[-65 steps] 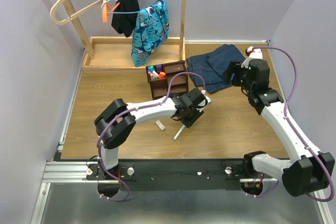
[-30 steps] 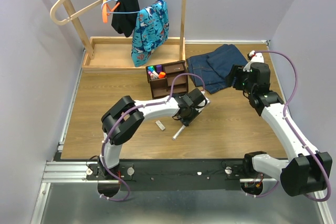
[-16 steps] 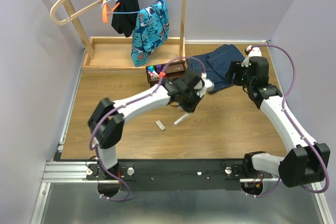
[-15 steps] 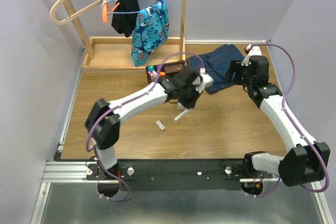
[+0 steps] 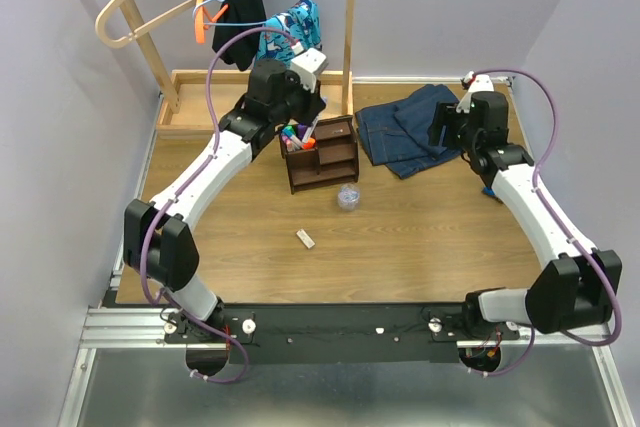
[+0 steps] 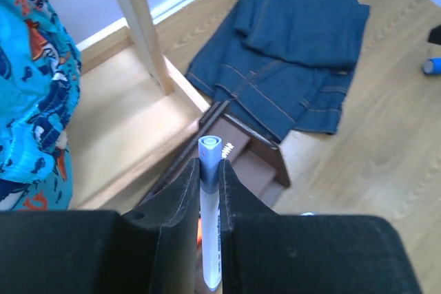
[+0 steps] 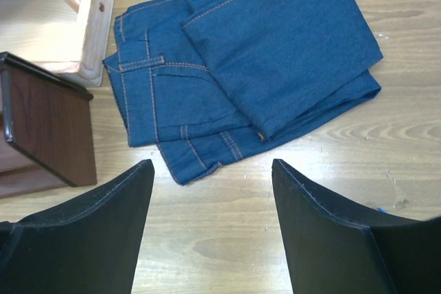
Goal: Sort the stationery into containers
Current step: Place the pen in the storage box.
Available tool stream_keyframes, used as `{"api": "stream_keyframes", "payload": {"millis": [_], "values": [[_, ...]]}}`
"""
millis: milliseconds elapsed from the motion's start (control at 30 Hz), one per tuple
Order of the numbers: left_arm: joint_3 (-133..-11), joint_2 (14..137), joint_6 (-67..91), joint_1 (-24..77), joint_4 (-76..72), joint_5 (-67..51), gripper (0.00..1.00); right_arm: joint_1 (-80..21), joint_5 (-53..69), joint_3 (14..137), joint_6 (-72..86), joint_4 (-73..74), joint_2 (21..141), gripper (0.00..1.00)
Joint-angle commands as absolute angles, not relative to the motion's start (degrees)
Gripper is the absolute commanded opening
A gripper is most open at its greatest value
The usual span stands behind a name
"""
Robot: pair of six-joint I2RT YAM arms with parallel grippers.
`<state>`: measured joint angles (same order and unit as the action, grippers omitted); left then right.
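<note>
My left gripper (image 5: 303, 119) is shut on a thin white pen (image 6: 209, 204) with a grey-blue cap, held upright over the dark brown organiser (image 5: 325, 155). In the left wrist view the pen's cap sticks out past the fingertips (image 6: 187, 182), above the organiser's (image 6: 256, 151) back edge. Coloured markers (image 5: 296, 134) stand in its left compartment. A clear round tub (image 5: 347, 197) and a small white eraser (image 5: 305, 238) lie on the table in front of it. My right gripper (image 7: 213, 166) hangs open and empty over bare wood beside the jeans (image 7: 255, 53). A blue-capped bottle (image 6: 433, 66) lies at far right.
Folded blue jeans (image 5: 410, 127) lie right of the organiser. A pale wooden tray (image 5: 215, 102) with tall posts (image 6: 141, 25) stands behind it, with a patterned shirt (image 5: 290, 27) and hangers above. The organiser's side (image 7: 41, 129) is at the left in the right wrist view.
My left arm lifted the pen off the table and swung it back and left over the organiser, uncovering the clear tub. The right arm shifted only slightly.
</note>
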<state>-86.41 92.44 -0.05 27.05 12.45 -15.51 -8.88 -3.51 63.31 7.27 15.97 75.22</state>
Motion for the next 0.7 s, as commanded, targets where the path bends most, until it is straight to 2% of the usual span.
{"api": "stream_keyframes", "payload": {"millis": [0, 267, 667], "values": [[-82.44, 93.86, 2.71, 23.12, -8.34, -20.48, 0.11, -8.35, -3.16, 66.71, 5.54, 14.94, 77.87, 0.77], [-81.22, 99.57, 9.13, 19.51, -17.56, -20.83, 0.11, -8.35, -3.69, 66.8, 3.52, 14.24, 80.16, 0.77], [-68.21, 98.97, 12.66, 19.25, -27.24, -22.41, 0.1, -8.44, -3.87, 66.18, 1.85, 13.36, 82.97, 0.77]]}}
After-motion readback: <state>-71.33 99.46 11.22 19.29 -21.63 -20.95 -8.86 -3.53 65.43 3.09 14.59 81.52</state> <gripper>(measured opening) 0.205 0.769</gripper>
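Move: The marker compartment of the storage box, where the left hand is taking the pen, lies about 22 cm below that hand, some 5 cm to its left and about 1 cm ahead. From the left hand, the clear cup is roughly 11 cm back and 6 cm right, and the folded jeans are about 4 cm ahead and 22 cm right, both some 26 cm below. The compartment is about 32 cm left of the right hand, 3 cm ahead and 15 cm below. Forward and slightly left first, about 7 cm, the left hand carries the pen over the storage box, its fingers tipping up towards level by some 10 degrees so the pen hangs more upright. It then sinks about 5 cm towards the marker compartment, easing back slightly and keeping its grip. The empty, open right hand drifts forward and down a little. ##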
